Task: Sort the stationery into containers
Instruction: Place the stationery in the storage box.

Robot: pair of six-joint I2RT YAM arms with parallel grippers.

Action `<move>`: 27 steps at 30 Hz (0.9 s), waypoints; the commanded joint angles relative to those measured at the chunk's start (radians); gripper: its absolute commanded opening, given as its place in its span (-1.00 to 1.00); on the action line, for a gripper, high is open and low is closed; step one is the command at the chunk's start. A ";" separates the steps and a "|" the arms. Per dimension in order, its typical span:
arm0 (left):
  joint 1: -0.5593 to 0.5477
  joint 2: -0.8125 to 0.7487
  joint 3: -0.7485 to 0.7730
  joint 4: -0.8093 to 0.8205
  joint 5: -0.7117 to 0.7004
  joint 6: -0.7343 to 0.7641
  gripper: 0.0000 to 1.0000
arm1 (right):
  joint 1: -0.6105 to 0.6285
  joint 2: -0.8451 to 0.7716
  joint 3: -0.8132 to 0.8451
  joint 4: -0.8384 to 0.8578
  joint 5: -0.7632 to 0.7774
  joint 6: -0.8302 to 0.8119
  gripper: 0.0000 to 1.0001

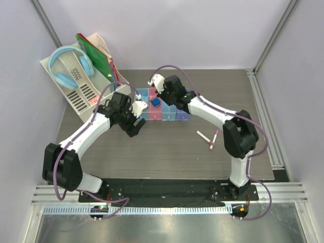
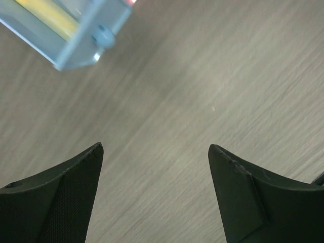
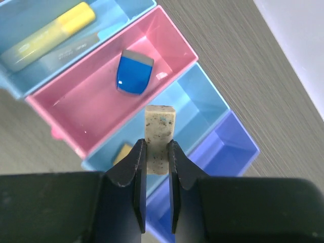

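The four joined bins [image 1: 169, 115] stand at the table's middle back. In the right wrist view the pink bin [image 3: 66, 109] holds a blue square eraser [image 3: 134, 75], also seen from above [image 1: 155, 102]. The first light-blue bin [image 3: 20, 83] holds a yellow-and-grey tube [image 3: 48, 34]. The second light-blue bin [image 3: 202, 104] holds a tiny yellow piece [image 3: 121, 152]. The purple bin [image 3: 230, 147] looks empty. My right gripper [image 3: 158, 144] is shut on a speckled tan flat piece [image 3: 160, 124], above the second light-blue bin. My left gripper [image 2: 156, 147] is open and empty over bare table, left of the bins [image 1: 134, 126]. Two white pens with pink caps [image 1: 203, 135] [image 1: 213, 139] lie right of centre.
A white slotted rack [image 1: 81, 96] at the back left holds blue headphones [image 1: 68, 66] and green and red folders [image 1: 96, 55]. A corner of the first light-blue bin [image 2: 76, 53] shows in the left wrist view. Grey walls enclose the table.
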 commanded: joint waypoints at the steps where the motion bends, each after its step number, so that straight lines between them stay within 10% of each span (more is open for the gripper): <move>1: -0.002 -0.103 -0.086 0.010 -0.005 0.111 0.68 | -0.022 0.130 0.155 0.060 -0.007 0.040 -0.97; 15: -0.002 -0.177 -0.158 -0.010 0.024 0.138 0.72 | -0.075 0.193 0.144 0.083 -0.005 0.051 -0.95; 20: -0.003 -0.171 -0.143 -0.022 0.038 0.131 0.72 | -0.075 0.180 0.129 0.074 -0.018 0.038 -0.08; 27: -0.014 -0.165 -0.119 -0.030 0.035 0.145 0.74 | -0.075 0.132 0.112 0.071 -0.002 0.037 0.22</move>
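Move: The right hand already holds the white eraser high over the storage box, pointing forward and down. The light-blue compartment between pink and purple has its middle about 3 cm ahead of this hand, level sideways and some 12 cm below. The blue block in the pink compartment is about 4 cm ahead and 6 cm left, the purple compartment 3 cm ahead and 6 cm right, both about as low. From the left hand, the light-blue compartment lies roughly 10 cm ahead, 14 cm right and 8 cm lower. The right hand carries the eraser down about 6 cm and forward about 5 cm, towards the light-blue compartment between pink and purple, easing a touch to the right, then holds nearly still and opens its fingers to let go of the eraser. Meanwhile the empty left hand, fingers staying open, finishes backing away from the box, some 4 cm back and 2 cm left with a small dip, and then waits over the bare table. ##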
